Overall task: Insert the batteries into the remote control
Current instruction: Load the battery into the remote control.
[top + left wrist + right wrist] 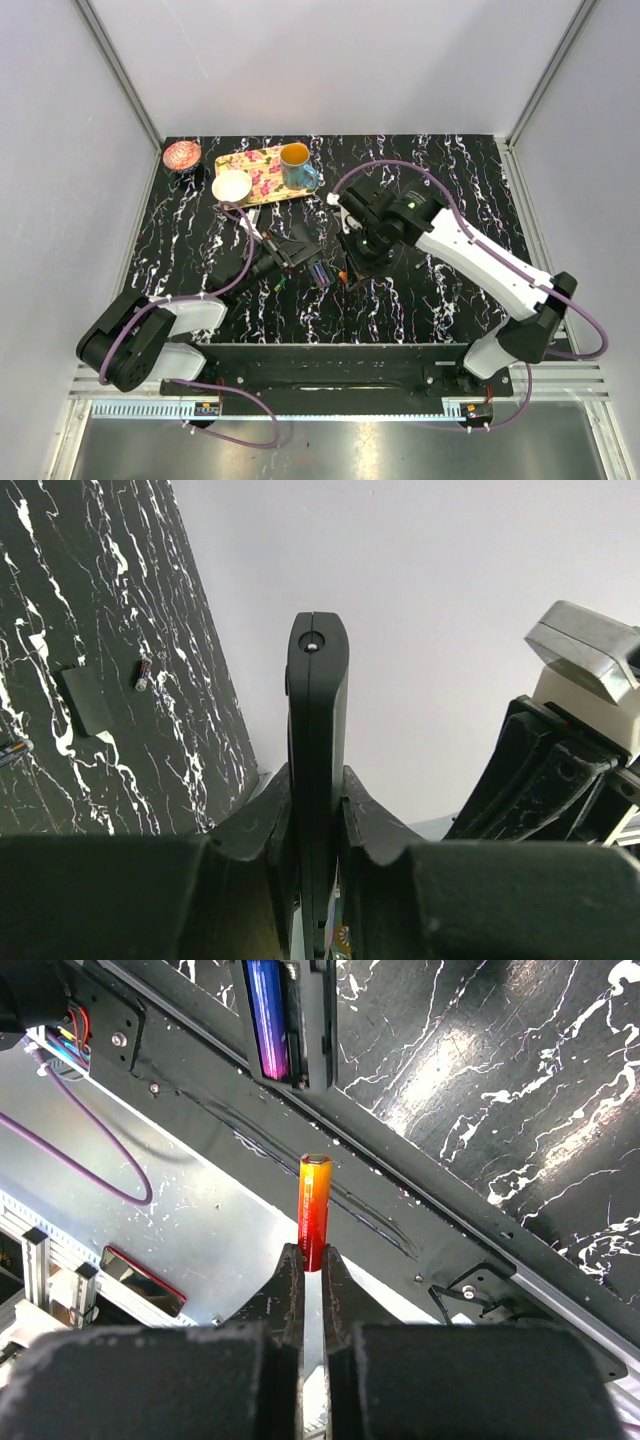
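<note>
My left gripper is shut on the remote control, a flat black slab held edge-on and lifted off the table. In the right wrist view the remote control shows its recess with a blue-purple battery seated in it. My right gripper is shut on a red-orange battery, pinched at one end and pointing toward the recess, a short gap away. From above, the right gripper hangs just right of the remote control. Another battery lies loose on the table.
A floral yellow tray at the back holds a blue mug and a white bowl. A pink bowl sits in the back left corner. A small flat black piece lies near the loose battery.
</note>
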Controlling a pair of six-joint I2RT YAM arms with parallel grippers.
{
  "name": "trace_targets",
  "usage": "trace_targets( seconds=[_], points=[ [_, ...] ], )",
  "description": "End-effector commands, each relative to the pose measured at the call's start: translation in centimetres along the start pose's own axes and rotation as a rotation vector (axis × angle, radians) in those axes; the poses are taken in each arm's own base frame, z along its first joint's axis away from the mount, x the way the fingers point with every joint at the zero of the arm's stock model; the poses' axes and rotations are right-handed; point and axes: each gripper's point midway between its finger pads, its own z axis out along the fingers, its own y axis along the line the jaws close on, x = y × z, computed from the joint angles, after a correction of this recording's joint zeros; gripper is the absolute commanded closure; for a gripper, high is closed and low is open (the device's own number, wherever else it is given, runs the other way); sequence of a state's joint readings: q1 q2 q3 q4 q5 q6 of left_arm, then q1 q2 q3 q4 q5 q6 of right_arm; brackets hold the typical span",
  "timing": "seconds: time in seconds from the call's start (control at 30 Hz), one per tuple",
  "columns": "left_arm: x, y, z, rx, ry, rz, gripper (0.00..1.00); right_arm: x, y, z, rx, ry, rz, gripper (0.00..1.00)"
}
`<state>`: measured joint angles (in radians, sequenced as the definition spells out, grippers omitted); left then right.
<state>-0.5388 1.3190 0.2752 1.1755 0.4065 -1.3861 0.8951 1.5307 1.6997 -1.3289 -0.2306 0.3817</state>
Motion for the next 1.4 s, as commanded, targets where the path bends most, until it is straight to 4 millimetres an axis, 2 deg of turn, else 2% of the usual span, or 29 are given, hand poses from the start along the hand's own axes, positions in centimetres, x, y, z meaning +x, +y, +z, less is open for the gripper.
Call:
trace_targets(
  seconds=[0.0,0.27,0.63,1.37],
  points=[
    [-1.2,-3.6,1.3,0.124,-0.07,0.026,1.0,-0.2,1.3,-0.7,-0.038,0.022,-0.017,1.0],
    [0.2,-3.4,2.0,0.112,-0.062,-0.029,1.0,-0.7,0.9,1.4,-0.01,0.071,-0.014,1.0],
    [-0.1,-3.0,1.4,0.101,-0.125,-0.052,1.0,-1.4,0.3,3.4,0.032,0.095,0.002,1.0],
    [0.5,-3.0,0.7,0.116,-0.107,-0.059,1.0,-3.5,-0.2,4.5,0.081,0.042,0.009,1.0]
  ],
)
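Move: The right hand holds the orange battery; the remote's empty slot lies about 5 cm to its left, 3 cm ahead and 4 cm below. The blue battery already in the remote sits 1 cm to the left of that slot. On the table, some 23 cm below the right hand, a loose battery lies 10 cm ahead and 3 cm right, the green battery 7 cm ahead and 14 cm left. From the left hand, gripping the remote, the slot is about 5 cm back, 5 cm right and 2 cm lower. The right hand, fingers staying shut on the orange battery, sinks about 4 cm while easing some 2.5 cm left and 2.5 cm forward, bringing the battery's free end to the empty slot beside the blue one, with only a slight tilt of the wrist. The left hand keeps its grip on the remote and brings it about 2 cm to the right to meet the battery early on, then holds it nearly still, turning it just a few degrees. ##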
